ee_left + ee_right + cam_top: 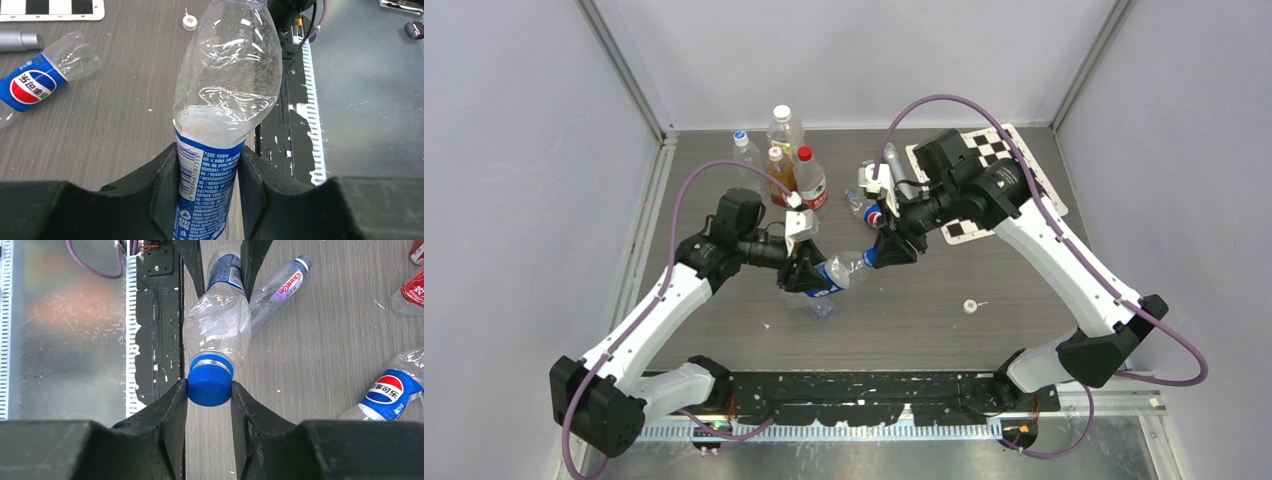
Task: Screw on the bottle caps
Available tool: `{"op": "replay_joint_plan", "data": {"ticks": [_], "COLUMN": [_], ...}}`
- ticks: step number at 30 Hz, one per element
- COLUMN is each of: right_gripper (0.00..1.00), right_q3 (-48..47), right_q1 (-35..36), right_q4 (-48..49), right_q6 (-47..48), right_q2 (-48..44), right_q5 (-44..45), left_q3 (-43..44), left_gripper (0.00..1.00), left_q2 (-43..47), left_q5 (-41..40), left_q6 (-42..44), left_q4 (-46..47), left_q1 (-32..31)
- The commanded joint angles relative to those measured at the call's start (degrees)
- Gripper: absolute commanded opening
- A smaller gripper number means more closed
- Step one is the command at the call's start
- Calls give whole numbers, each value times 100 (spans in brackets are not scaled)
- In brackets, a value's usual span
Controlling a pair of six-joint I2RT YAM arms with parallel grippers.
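My left gripper (804, 275) (207, 160) is shut on the blue label of a clear bottle (839, 272) (225, 75) and holds it on its side above the table. My right gripper (881, 250) (209, 392) is shut on the blue cap (210, 385), which sits on that bottle's neck (212, 362). A Pepsi-style bottle (871, 212) (32, 82) (387, 392) lies on the table behind. A nearly plain bottle (817, 304) (280, 287) lies under the held one. A white cap (970, 306) (189, 21) lies on the table to the right.
Several upright bottles stand at the back left, among them an amber-liquid bottle (778, 170) and a red-capped bottle (810, 180). A checkerboard card (984, 160) and a silver cylinder (892, 165) (17, 40) lie at the back right. The black base rail (864, 385) runs along the near edge.
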State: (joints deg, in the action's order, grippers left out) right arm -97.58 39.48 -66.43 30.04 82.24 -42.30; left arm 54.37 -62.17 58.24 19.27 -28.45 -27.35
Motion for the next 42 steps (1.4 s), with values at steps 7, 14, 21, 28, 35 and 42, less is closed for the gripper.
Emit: {"op": "replay_joint_plan", "data": {"ticks": [7,14,21,28,35,42], "right_gripper": [0,1,1,1,1,1], "right_q3": [73,59,-134,-377,-508,-477], "right_q1": [155,137,2,-46,-220,-293], "right_q4": [324,509,499,513,900,1116], "right_q6": [271,149,-484,-1190,-2723,-4486], "right_q2": [365,452,685,1102,1435,1454], "right_q5": [273,398,-195,-237,-40,1302], "left_q3": [356,186,-491,-802,-1156,-991], "left_gripper": [0,0,0,0,0,0], "left_q2": [264,311,829,909,944,884], "left_q5": [739,257,-578,-968,-2006,-3020], "left_q6": [-673,-634,212,68,-215,-289], "left_q4": [1237,1419,2115,3186,4269,4488], "left_q1": [-24,-24,-32,-166,-453,-787]}}
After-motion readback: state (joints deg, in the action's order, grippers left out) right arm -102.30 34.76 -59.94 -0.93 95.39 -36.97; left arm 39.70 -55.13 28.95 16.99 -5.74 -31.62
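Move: Both hands are already joined by the held bottle. From the left fingers, on its label, the blue cap on the neck lies about 10 cm right, 3 ahead and 6 higher; the lying clear bottle is 4 ahead, 5 left, 20 below, and the red-capped bottle some 27 ahead, 3 left, 13 below. From the right fingers, on the cap, the held bottle's middle is 9 left, 3 back, 6 below; the Pepsi bottle is roughly 20 ahead, 3 right, 27 below. Forward together, slowly at first and then faster, both hands carry the held bottle about 7 cm, sinking some 3.5 cm as they go. In the later half they twist against each other around its axis: the right rolls the pinched cap about 35 degrees clockwise as seen from the cap end, while the left, keeping its grip on the label, rolls the bottle roughly 25 degrees the other way. ##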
